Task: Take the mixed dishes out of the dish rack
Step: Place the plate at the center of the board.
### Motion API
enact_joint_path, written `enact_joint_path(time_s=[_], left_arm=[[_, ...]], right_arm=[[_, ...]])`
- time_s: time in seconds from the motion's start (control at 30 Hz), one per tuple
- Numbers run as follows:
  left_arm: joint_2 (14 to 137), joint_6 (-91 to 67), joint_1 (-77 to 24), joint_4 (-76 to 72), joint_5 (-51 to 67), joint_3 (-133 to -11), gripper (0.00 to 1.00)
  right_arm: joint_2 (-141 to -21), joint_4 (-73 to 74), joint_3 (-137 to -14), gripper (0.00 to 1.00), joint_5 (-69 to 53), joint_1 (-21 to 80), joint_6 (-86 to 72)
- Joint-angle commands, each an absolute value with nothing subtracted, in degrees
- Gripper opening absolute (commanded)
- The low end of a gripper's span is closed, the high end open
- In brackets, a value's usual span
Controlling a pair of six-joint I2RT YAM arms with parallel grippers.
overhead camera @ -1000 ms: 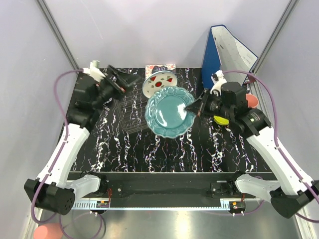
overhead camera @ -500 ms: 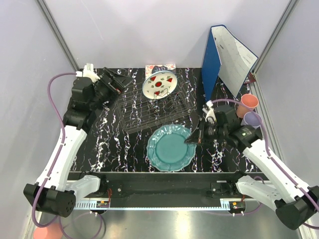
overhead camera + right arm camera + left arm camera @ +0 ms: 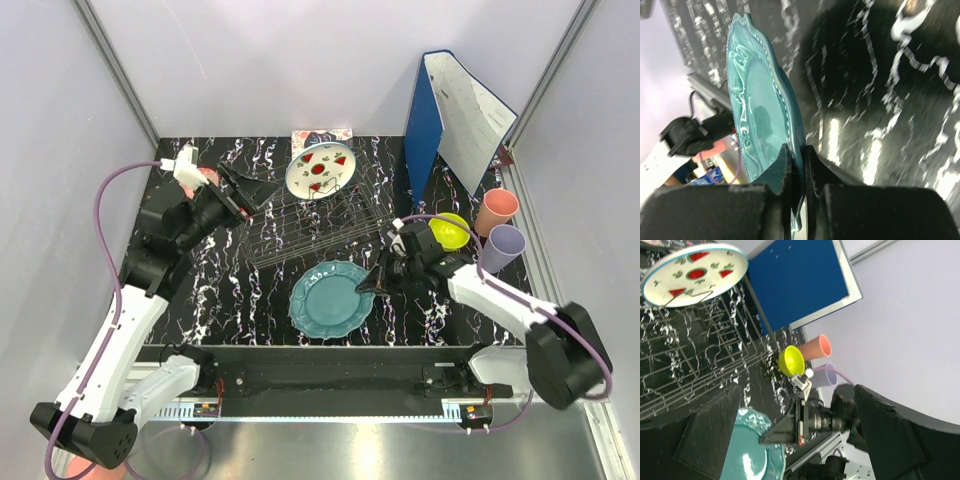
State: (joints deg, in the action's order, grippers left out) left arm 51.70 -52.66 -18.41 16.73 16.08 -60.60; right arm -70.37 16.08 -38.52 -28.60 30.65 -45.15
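Observation:
The teal scalloped plate (image 3: pixel 328 302) sits low over the table's front middle, its right rim pinched between the shut fingers of my right gripper (image 3: pixel 362 289). The right wrist view shows that rim (image 3: pixel 760 110) clamped in the gripper (image 3: pixel 796 150); whether the plate touches the table is unclear. The grey wire dish rack (image 3: pixel 300 222) stands behind it. A white plate with red watermelon marks (image 3: pixel 320 170) leans at the rack's back edge. My left gripper (image 3: pixel 262 187) hovers open and holding nothing over the rack's left end. Its wrist view takes in the white plate (image 3: pixel 695 274) and the rack (image 3: pixel 690 355).
A yellow-green bowl (image 3: pixel 450 232), a pink cup (image 3: pixel 497 207) and a lilac cup (image 3: pixel 503 245) stand on the table at the right. A blue binder (image 3: pixel 425 120) stands upright at the back right. A patterned book (image 3: pixel 322 134) lies behind the rack.
My right gripper has carried the teal plate from above the rack down and forward to the table's front middle. The left gripper has shifted slightly forward, still open.

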Motion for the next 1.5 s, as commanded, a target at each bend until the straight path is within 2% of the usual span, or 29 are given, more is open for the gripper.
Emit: enact_joint_path(time_s=[0.0,0.63,0.67,0.73,0.77,0.8,0.87,0.9,1.0,1.07,1.27,1.47], left_arm=[[51.33,-50.98,-19.51,16.35,16.79,-59.59,0.99],[52.12,-51.41,-20.92,16.79,16.44,-57.39,0.99],[52.03,-51.42,-20.92,16.87,16.44,-57.31,0.99],[52.12,-51.59,-20.92,16.79,16.52,-57.04,0.99],[52.21,-51.59,-20.92,16.79,16.35,-56.95,0.99],[52.21,-51.68,-20.92,16.79,16.26,-56.78,0.99],[52.29,-51.68,-20.92,16.61,16.26,-56.51,0.99],[52.47,-51.77,-20.92,16.61,16.26,-56.25,0.99],[52.82,-51.94,-20.92,16.00,16.26,-56.16,0.99],[53.26,-51.77,-20.92,15.82,16.26,-56.25,0.99],[55.01,-47.91,-20.83,17.65,13.46,-58.79,0.99],[66.95,-31.07,-20.83,21.62,8.62,-73.35,0.99]], right_arm=[[-74.08,1.86,-39.82,0.00,-31.82,30.85,-45.00],[-87.97,-0.44,-38.76,0.00,-26.29,30.85,-40.26],[-87.89,1.65,-38.67,0.04,-25.93,30.85,-40.34],[-86.06,2.72,-38.32,0.24,-25.32,30.85,-40.34],[-85.09,4.12,-37.97,0.36,-24.88,30.85,-40.43],[-84.03,5.09,-37.88,0.56,-24.35,30.85,-40.43],[-80.61,7.72,-37.71,0.70,-22.77,30.94,-40.43],[-79.55,8.60,-37.79,0.80,-22.24,30.85,-40.43],[-75.77,12.47,-38.58,0.94,-20.57,30.85,-40.34],[-72.79,16.58,-39.81,1.00,-18.12,30.85,-40.34],[-59.34,29.42,-48.75,1.00,-8.27,30.94,-37.80],[-51.86,35.15,-62.39,1.00,-6.59,30.85,-31.30]])
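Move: The right hand grips the teal plate by its right-hand rim; the clear spot on the board where it is to lie is centred some 10 cm to this hand's left, about 2 cm ahead and 9 cm below. The dish rack's middle is about 19 cm ahead and 15 cm left; the yellow bowl is some 18 cm ahead and 19 cm right, both about 7 cm lower. From the left hand that spot lies roughly 15 cm right, 5 cm back and 34 cm below. The right hand keeps its pinch on the plate's rim and lowers it about 6 cm, easing 3 cm forward, until it can lie on the board, then spreads its fingers wide, lets go of the rim and climbs some 16 cm, drawing about 5 cm to the right while the fingers tip up by some 20 degrees. The empty left hand, open throughout, sinks about 6 cm above the rack side of the board and touches nothing. ##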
